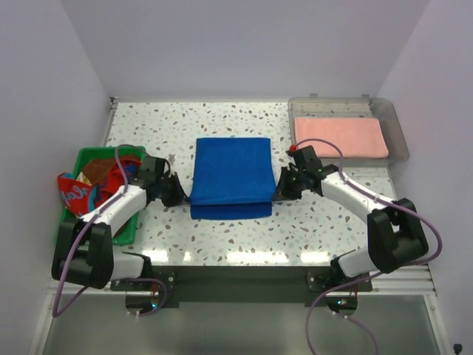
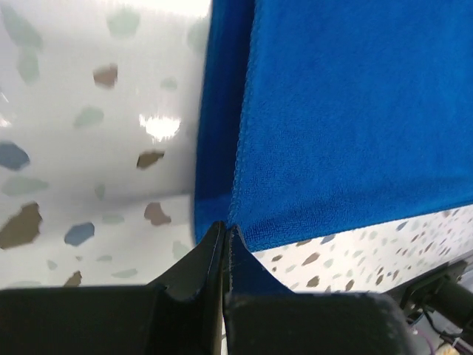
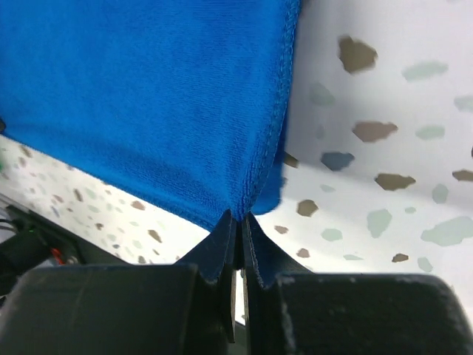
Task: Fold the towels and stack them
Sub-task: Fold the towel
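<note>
A royal blue towel (image 1: 230, 174) lies in the middle of the table, its top layer doubled over a lower layer that shows along the near edge. My left gripper (image 1: 185, 194) is shut on the top layer's near left corner (image 2: 244, 222), with the tips pinching the hem. My right gripper (image 1: 279, 188) is shut on the near right corner (image 3: 251, 200). In both wrist views the cloth rises slightly off the table at the pinched corners. A folded salmon pink towel (image 1: 341, 137) lies in the tray at the back right. A red towel with blue pattern (image 1: 74, 194) and a brown one (image 1: 96, 171) sit crumpled in the basket.
The green plastic basket (image 1: 100, 153) stands at the left edge, right beside my left arm. The clear plastic tray (image 1: 399, 133) sits at the back right corner. White walls close in the speckled table (image 1: 162, 126) on three sides.
</note>
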`<action>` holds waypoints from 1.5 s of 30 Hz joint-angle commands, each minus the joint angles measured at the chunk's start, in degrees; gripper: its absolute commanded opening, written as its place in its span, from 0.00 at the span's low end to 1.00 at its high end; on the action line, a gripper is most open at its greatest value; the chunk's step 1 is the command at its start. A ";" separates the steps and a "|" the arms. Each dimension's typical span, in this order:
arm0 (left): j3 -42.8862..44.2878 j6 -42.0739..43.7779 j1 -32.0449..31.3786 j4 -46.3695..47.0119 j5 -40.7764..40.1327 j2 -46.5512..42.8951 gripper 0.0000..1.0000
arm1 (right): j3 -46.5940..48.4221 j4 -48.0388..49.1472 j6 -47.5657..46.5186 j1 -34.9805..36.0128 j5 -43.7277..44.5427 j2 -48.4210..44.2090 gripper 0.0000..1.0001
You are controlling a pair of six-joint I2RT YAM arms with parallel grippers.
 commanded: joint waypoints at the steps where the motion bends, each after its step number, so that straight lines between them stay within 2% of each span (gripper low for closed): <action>1: -4.62 -1.00 -1.94 5.72 -2.48 -0.32 0.00 | -3.71 5.73 1.07 -0.28 3.21 0.49 0.00; 6: -6.91 -1.88 -5.28 7.67 -5.03 1.09 0.00 | -5.38 7.94 0.54 -0.28 3.92 2.86 0.00; 11: -6.13 -1.71 -5.64 6.00 -7.40 0.65 0.00 | -5.48 7.94 0.28 -0.28 3.57 3.83 0.00; 18: 4.57 -0.48 -5.64 -3.30 -11.89 -2.77 0.00 | 2.08 -0.30 -0.96 -0.28 4.45 -0.55 0.00; 23: 7.15 -0.21 -5.73 -9.73 -13.65 -7.52 0.00 | 2.79 -4.45 -1.04 0.15 4.10 -5.04 0.00; 30: -4.34 -1.09 -5.91 -7.28 -9.44 -12.35 0.00 | -6.96 -0.16 0.62 2.17 1.90 -7.33 0.00; 33: -8.84 -1.71 -6.08 -2.55 -7.85 -11.57 0.00 | -11.00 3.61 1.24 2.97 2.16 -6.01 0.00; 38: -12.36 -2.32 -7.22 0.89 -8.11 -9.20 0.00 | -13.56 8.02 1.15 3.05 2.95 -1.89 0.00; 45: -13.51 -2.67 -7.58 0.90 -8.82 -9.19 0.00 | -13.74 8.12 1.24 3.14 3.39 0.41 0.00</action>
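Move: Both hands hold the near edge of the blue towel's upper layer, one corner each. The lower layer's left near corner lies about 6 cm back and 5 below the left hand, its right near corner likewise back and 6 below the right hand, about 1 cm left. The far fold is some 25 cm ahead, 13 cm right of the left hand. The green bin's middle is 26 cm left of the left hand, 1 ahead; the pink towel's is 20 right, 23 ahead of the right hand. Still pinching the upper edge's two corners, both hands dip about 4 cm down and back, then flick the edge up some 8 cm and slightly forward. They pull back and lower it again towards the lower layer's near edge, ending 5 to 7 cm nearer the robot and 4 to 6 cm lower, fingers kept shut. ##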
